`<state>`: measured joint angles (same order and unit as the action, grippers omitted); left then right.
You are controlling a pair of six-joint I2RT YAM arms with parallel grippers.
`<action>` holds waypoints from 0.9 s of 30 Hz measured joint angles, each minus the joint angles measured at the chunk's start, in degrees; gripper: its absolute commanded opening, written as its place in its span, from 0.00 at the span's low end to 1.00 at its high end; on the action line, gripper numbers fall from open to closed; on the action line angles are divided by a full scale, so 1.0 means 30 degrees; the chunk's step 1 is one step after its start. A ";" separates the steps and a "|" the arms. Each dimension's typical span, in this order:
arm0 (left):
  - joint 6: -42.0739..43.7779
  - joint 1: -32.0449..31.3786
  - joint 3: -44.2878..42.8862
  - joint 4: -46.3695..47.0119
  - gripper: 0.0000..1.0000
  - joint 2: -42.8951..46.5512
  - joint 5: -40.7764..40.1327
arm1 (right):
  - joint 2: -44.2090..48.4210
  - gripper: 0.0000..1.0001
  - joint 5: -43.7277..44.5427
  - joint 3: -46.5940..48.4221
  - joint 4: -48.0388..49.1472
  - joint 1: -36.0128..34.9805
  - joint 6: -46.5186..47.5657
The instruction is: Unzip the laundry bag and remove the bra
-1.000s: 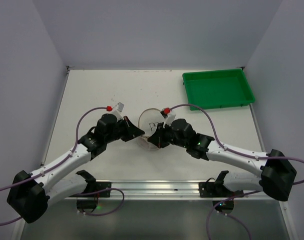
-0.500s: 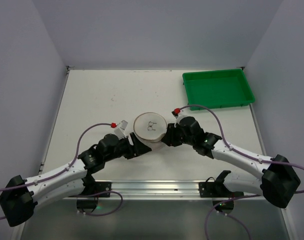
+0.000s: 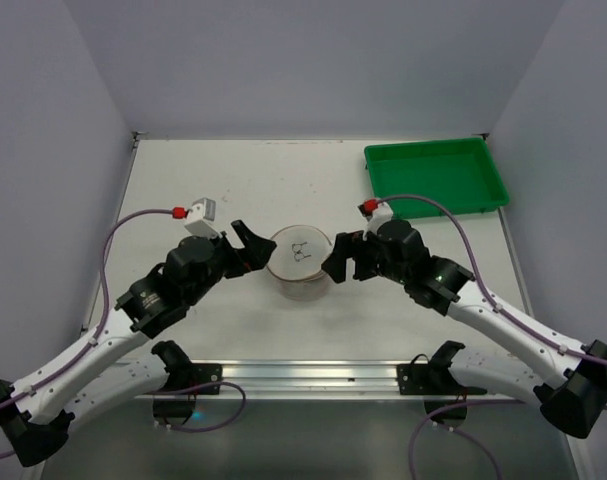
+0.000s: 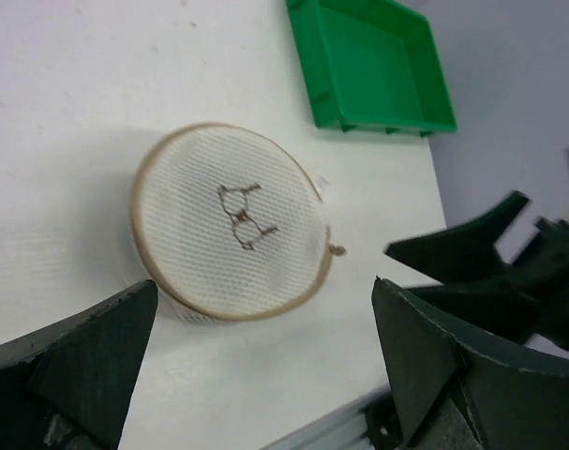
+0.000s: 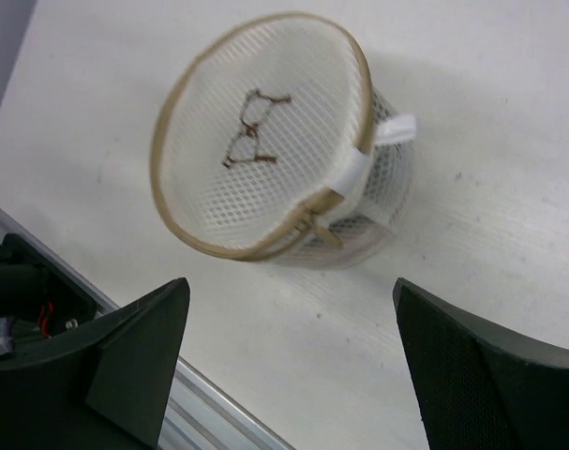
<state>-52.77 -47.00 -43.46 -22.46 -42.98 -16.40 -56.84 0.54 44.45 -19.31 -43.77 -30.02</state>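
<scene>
The laundry bag (image 3: 301,262) is a small round cream mesh drum with a tan rim and a dark bra pictogram on its flat top. It rests on the white table between my two grippers. The left gripper (image 3: 254,249) stands open just left of it, touching nothing. The right gripper (image 3: 336,258) stands open just right of it, also empty. The left wrist view shows the laundry bag (image 4: 230,234) beyond the left gripper (image 4: 265,352). In the right wrist view the laundry bag (image 5: 265,131) lies ahead of the right gripper (image 5: 289,361), with its zipper pull (image 5: 323,232) facing it. The bra is hidden.
A green rectangular tray (image 3: 435,177) sits at the table's far right corner, also seen as the tray (image 4: 373,66) in the left wrist view. A metal rail (image 3: 313,375) runs along the near edge. Grey walls enclose the table on three sides.
Both grippers have gone from shut at the bag to open and have drawn back from it. The left arm swung up and left. The bag now lies free.
</scene>
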 measured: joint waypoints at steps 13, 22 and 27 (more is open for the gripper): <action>0.2171 0.9085 0.3687 0.2186 0.98 -0.3359 0.5894 | -0.7562 0.86 0.3067 0.8823 -0.1064 -0.4262 0.2856; 0.2106 1.0236 0.6805 0.3577 0.98 -0.2856 0.8058 | -1.3661 0.65 0.6717 1.3070 -0.2725 -0.6579 0.4080; 0.2171 1.0404 0.7023 0.3752 0.98 -0.2688 0.8051 | -1.5322 0.53 0.7635 1.3631 -0.3264 -0.7009 0.4422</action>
<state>-46.26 -15.79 -22.39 -11.20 -51.05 7.75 -102.80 23.44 85.34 -29.10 -64.79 -16.75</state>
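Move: The laundry bag's middle lies about 9 cm to the right hand's left, 4 cm ahead and some 10 cm below; the lid's left rim is about 17 cm left, 4 cm ahead and 2 cm lower than that hand. Its zipper pull, on the near right rim, is roughly 3 cm to the right hand's left, level fore and aft, 3 cm down. From the left hand the bag's middle is some 8 cm right, 4 cm ahead and 16 cm below. Leftward across the bag's lid, the right hand travels some 16 cm, first arching up and then sinking to the left rim, rolling nearly 30 degrees left side down and drawing its open fingers in by about a third. The left hand clears the way: out left and forward, then mostly down, about 16 cm in all, to beside the bag's left wall, tipping down and staying wide open. ##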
